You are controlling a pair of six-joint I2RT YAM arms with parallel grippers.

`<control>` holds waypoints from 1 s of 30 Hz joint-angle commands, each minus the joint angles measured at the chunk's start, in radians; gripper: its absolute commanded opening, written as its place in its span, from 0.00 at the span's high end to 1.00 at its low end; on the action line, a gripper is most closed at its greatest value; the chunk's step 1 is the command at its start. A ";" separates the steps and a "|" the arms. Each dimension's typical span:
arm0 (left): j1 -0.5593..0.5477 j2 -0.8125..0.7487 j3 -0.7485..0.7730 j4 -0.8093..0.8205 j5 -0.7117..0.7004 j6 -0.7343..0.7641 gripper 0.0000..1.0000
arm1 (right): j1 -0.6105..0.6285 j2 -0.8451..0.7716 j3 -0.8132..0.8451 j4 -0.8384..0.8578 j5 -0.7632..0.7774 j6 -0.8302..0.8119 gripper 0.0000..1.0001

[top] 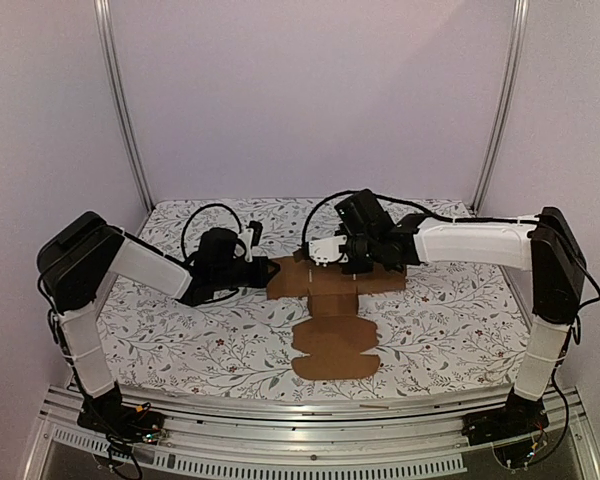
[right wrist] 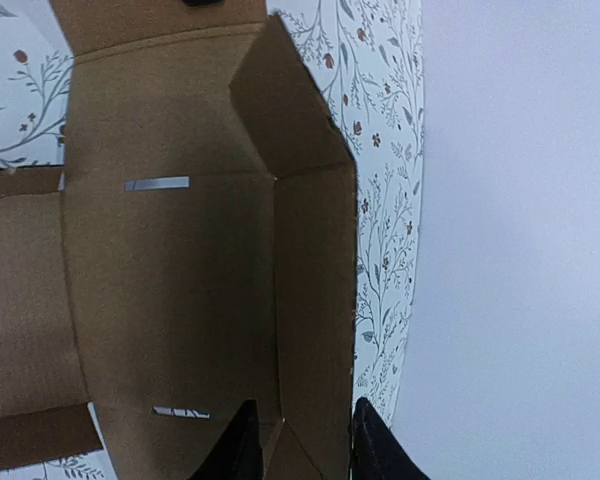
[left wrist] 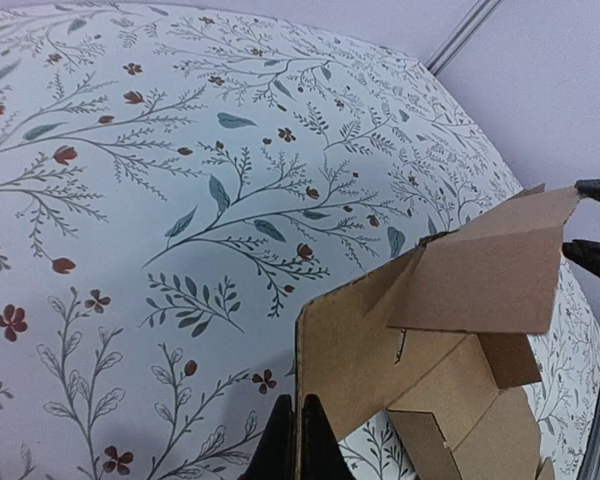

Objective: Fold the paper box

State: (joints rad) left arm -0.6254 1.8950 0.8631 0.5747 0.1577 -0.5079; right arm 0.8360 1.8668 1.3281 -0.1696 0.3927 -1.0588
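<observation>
The brown paper box (top: 332,345) lies mostly flat at mid-table, its far panels partly raised. My left gripper (top: 268,268) reaches in from the left. In the left wrist view it (left wrist: 298,452) is shut on the thin edge of an upright side panel of the box (left wrist: 380,340), with folded flaps beyond it. My right gripper (top: 352,262) hangs over the box's far end. In the right wrist view its fingers (right wrist: 302,450) stand apart on either side of a narrow side panel (right wrist: 315,300), beside the box's base with two slots (right wrist: 170,280).
A floral cloth (top: 180,330) covers the table. Aluminium posts (top: 120,100) (top: 502,100) rise at the back corners against white walls. A metal rail (top: 300,440) runs along the near edge between the arm bases.
</observation>
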 commanded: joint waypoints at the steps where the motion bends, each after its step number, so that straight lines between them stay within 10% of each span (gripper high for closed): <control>1: -0.007 -0.046 -0.006 -0.023 -0.053 0.101 1.00 | -0.029 -0.026 0.207 -0.478 -0.222 0.167 0.64; 7: -0.008 -0.084 -0.018 -0.019 -0.088 0.201 1.00 | -0.066 0.094 0.395 -0.796 -0.379 0.256 0.62; 15: -0.057 -0.126 -0.020 -0.081 -0.140 0.377 1.00 | -0.104 0.099 0.558 -0.898 -0.464 0.229 0.56; 20: -0.080 -0.148 -0.033 -0.074 -0.189 0.427 1.00 | -0.121 0.054 0.618 -0.899 -0.497 0.158 0.36; 30: -0.118 -0.194 -0.049 -0.060 -0.263 0.503 1.00 | -0.162 0.176 0.688 -0.930 -0.456 0.113 0.38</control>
State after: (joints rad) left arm -0.7193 1.7348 0.8326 0.5243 -0.0532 -0.0589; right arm 0.6899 1.9797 2.0041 -1.0389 -0.0616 -0.9154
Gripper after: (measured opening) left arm 0.009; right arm 0.638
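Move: Between the right hand's barely parted fingers sits the right part of the far side wall's top edge; that wall's middle lies about 5 cm to its left and 2 cm below. The long panel's middle is some 4 cm left, 5 back and 5 below, the tail panels roughly 16 cm back, 3 left and 12 below. The left hand has the long panel's left end pinched right at its fingertips, with the far side wall about 10 cm to its right, 1 farther out and 4 higher. Opening wide, the right fingers come free of the far side wall while the hand hops up about 4 cm and back, dips to its starting height, then climbs again to finish some 7 cm up and slightly back, tipped about 30 degrees more downward. The left hand keeps the long panel's end pinched and lifts it 5 cm, easing slightly back at the end, rolling its left side up and tipping its fingers upward by about 20 degrees each. ##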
